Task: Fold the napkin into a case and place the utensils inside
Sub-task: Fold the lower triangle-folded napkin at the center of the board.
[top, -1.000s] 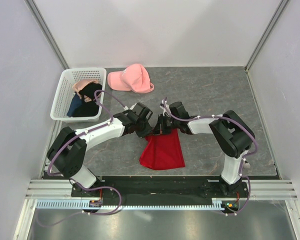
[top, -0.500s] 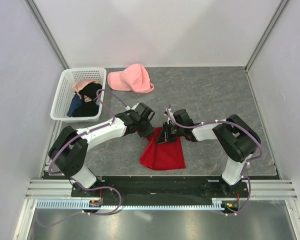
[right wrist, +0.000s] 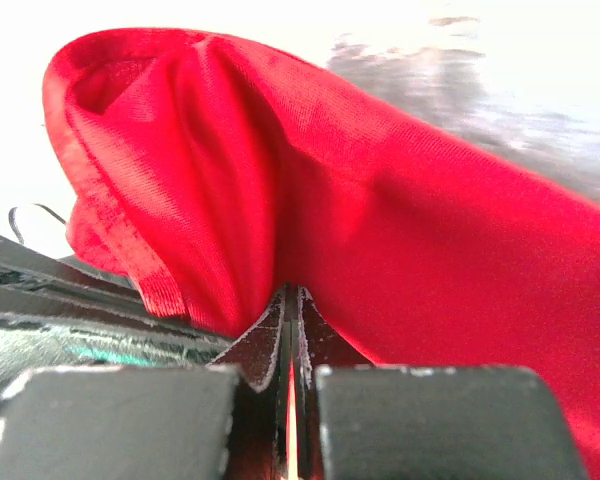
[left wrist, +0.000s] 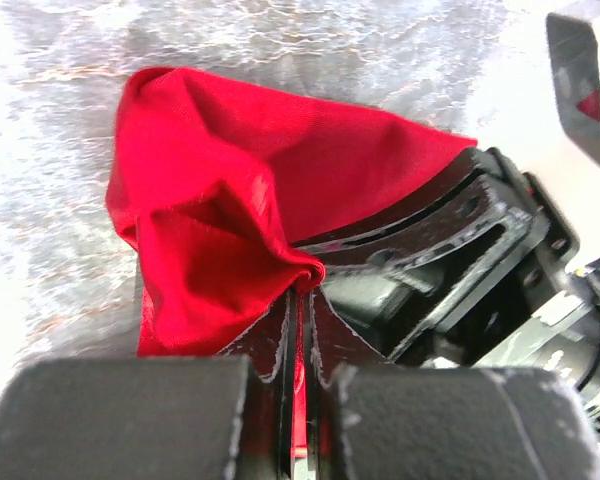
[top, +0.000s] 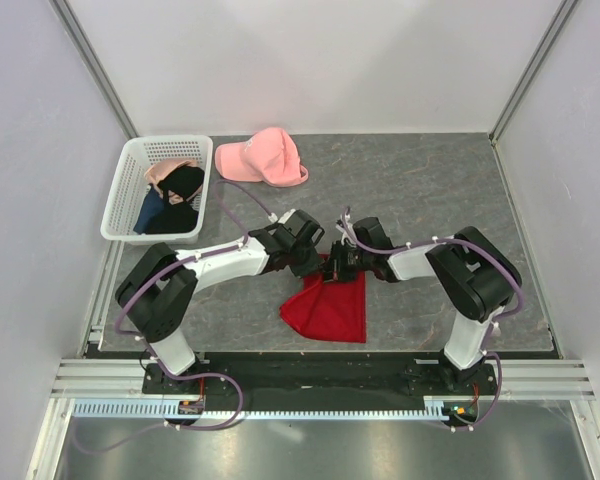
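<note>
The red napkin (top: 327, 308) lies bunched on the grey table between the two arms, its far edge lifted into folds. My left gripper (top: 313, 262) is shut on that far edge, and the cloth (left wrist: 210, 200) spills from its tips (left wrist: 302, 292). My right gripper (top: 334, 270) is shut on the same edge just to the right, almost touching the left one. In the right wrist view the napkin (right wrist: 400, 230) drapes over the shut tips (right wrist: 292, 296). The right gripper's black body (left wrist: 430, 270) fills the left wrist view's right side. No case shape shows. The utensils are out of view.
A white basket (top: 120, 212) holding dark and blue garments (top: 176, 196) stands at the far left. A pink cap (top: 263, 158) lies behind the arms. Pale walls close the table on three sides.
Both grippers have moved slightly right with the napkin's far edge. The cloth has kept nearly the same shape and width.
</note>
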### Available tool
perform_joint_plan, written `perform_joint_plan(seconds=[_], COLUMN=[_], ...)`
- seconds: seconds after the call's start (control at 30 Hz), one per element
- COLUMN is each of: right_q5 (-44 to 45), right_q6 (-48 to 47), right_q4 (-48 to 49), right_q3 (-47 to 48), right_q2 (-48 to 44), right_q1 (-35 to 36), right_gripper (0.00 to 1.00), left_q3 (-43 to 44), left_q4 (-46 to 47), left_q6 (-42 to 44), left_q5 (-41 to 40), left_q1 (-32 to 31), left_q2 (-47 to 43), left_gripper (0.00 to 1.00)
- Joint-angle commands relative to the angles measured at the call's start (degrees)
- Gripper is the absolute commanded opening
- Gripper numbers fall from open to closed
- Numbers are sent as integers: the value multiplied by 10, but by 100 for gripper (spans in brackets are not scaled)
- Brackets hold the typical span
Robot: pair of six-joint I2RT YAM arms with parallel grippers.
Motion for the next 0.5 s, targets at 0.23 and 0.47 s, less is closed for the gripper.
perform_joint_plan(seconds=[0.23,0.47], right_q5=[7,-3], right_q6=[-81,-117], right_q4=[-99,-154], right_q3=[19,83], right_q2=[-74,-80], right_q1=[-78,-80], right_gripper=[2,27], left_q3=[-26,-34], left_q4=[76,76], left_q6=[27,35], left_q5=[9,11], left_q1=[-7,-7], left_q2=[5,-8], left_gripper=[2,3])
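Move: The napkin's far edge is in both hands' reach: the napkin's middle lies about 5 cm back from the right hand, level with it sideways and 1 cm lower. Its far right corner is some 8 cm to the right hand's right and 2 cm ahead. The pink cap stands roughly 26 cm ahead of that hand and 14 cm to its left. From the left hand, the napkin's middle is about 6 cm back, 2 cm right and 3 cm below. The napkin's fold stays pinched in the left fingers, which sink about 1 cm with it. Over the cloth beside it the shut, empty right fingers slide roughly 5 cm to the right and a little forward, low along the far edge towards the far right corner, then rise some 2 cm off the cloth and part slightly. ##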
